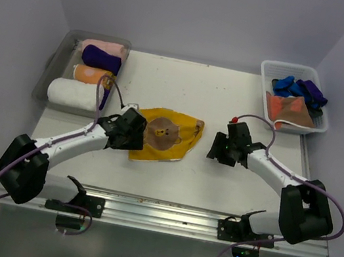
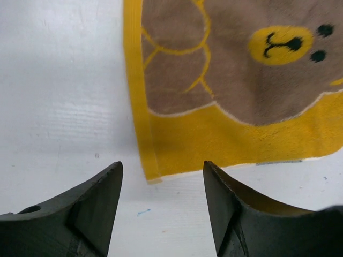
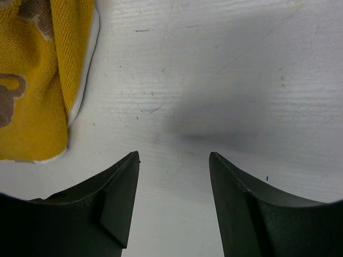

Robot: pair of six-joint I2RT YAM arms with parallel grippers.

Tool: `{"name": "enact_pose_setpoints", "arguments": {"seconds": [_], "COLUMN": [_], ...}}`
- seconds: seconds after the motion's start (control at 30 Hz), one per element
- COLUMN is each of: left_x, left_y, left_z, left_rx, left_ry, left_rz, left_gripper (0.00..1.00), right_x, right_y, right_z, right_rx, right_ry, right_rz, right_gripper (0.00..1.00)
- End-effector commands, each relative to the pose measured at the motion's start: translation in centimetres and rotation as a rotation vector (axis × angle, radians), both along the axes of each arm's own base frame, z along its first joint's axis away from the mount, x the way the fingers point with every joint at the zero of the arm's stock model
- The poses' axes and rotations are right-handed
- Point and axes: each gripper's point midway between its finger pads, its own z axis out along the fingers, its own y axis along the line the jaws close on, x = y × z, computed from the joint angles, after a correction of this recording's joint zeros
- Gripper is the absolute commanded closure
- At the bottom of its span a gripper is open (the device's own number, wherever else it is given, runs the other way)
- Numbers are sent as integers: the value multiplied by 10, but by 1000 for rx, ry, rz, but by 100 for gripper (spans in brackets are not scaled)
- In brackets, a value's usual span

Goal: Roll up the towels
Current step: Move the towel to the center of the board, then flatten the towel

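A yellow towel [image 1: 164,136] with a brown bear print lies spread on the table's middle, a little rumpled. In the left wrist view its near left corner [image 2: 151,174] lies just beyond my open fingertips. My left gripper [image 1: 132,133] is open and empty at the towel's left edge. My right gripper [image 1: 216,148] is open and empty over bare table, just right of the towel; the towel's edge [image 3: 48,96] shows at the left of the right wrist view.
A clear bin [image 1: 54,64] at the back left holds rolled towels: pink [image 1: 106,48], purple [image 1: 101,59], orange [image 1: 90,75], white [image 1: 71,93]. A white basket [image 1: 319,128] at the back right holds loose blue, purple and orange towels [image 1: 290,109].
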Motion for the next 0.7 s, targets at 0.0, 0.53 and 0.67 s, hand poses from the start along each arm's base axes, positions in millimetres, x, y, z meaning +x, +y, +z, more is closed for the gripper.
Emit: {"name": "enact_pose_setpoints", "arguments": {"seconds": [0.0, 0.53, 0.67], "left_x": [-13, -18, 13], "left_y": [-6, -10, -9], "left_z": [-18, -68, -5], "left_rx": [-98, -73, -56], "left_ry": [45, 141, 1], "left_rz": [88, 136, 149], "left_gripper": [35, 82, 100], "right_x": [19, 13, 14], "right_y": [14, 7, 8], "right_z": [16, 18, 19], "right_rx": [41, 24, 22], "right_ry": [-57, -66, -66], "right_rz": [24, 7, 11], "right_gripper": [41, 41, 41]}}
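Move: The yellow towel's near-left corner lies almost under the left hand, about 3 cm back, level sideways and some 6 cm below. From that hand, the bear print is about 8 cm ahead and 10 cm right, and the bunched right end of the towel roughly 13 cm ahead and 24 cm right, both 5 to 6 cm below. The white roll in the tray is some 18 cm ahead and 24 cm left. For the right hand the near-left corner is about 28 cm left and 5 cm back, 3 cm below. The left hand, fingers about two-thirds open, sinks some 5 cm and eases back about 3 cm onto the near-left corner of the towel, its fingers tipping a little steeper. Low at the board, it creeps about 2 cm forward and 1 cm right while the fingers close fully, pinching the towel's left edge just beside the corner. ##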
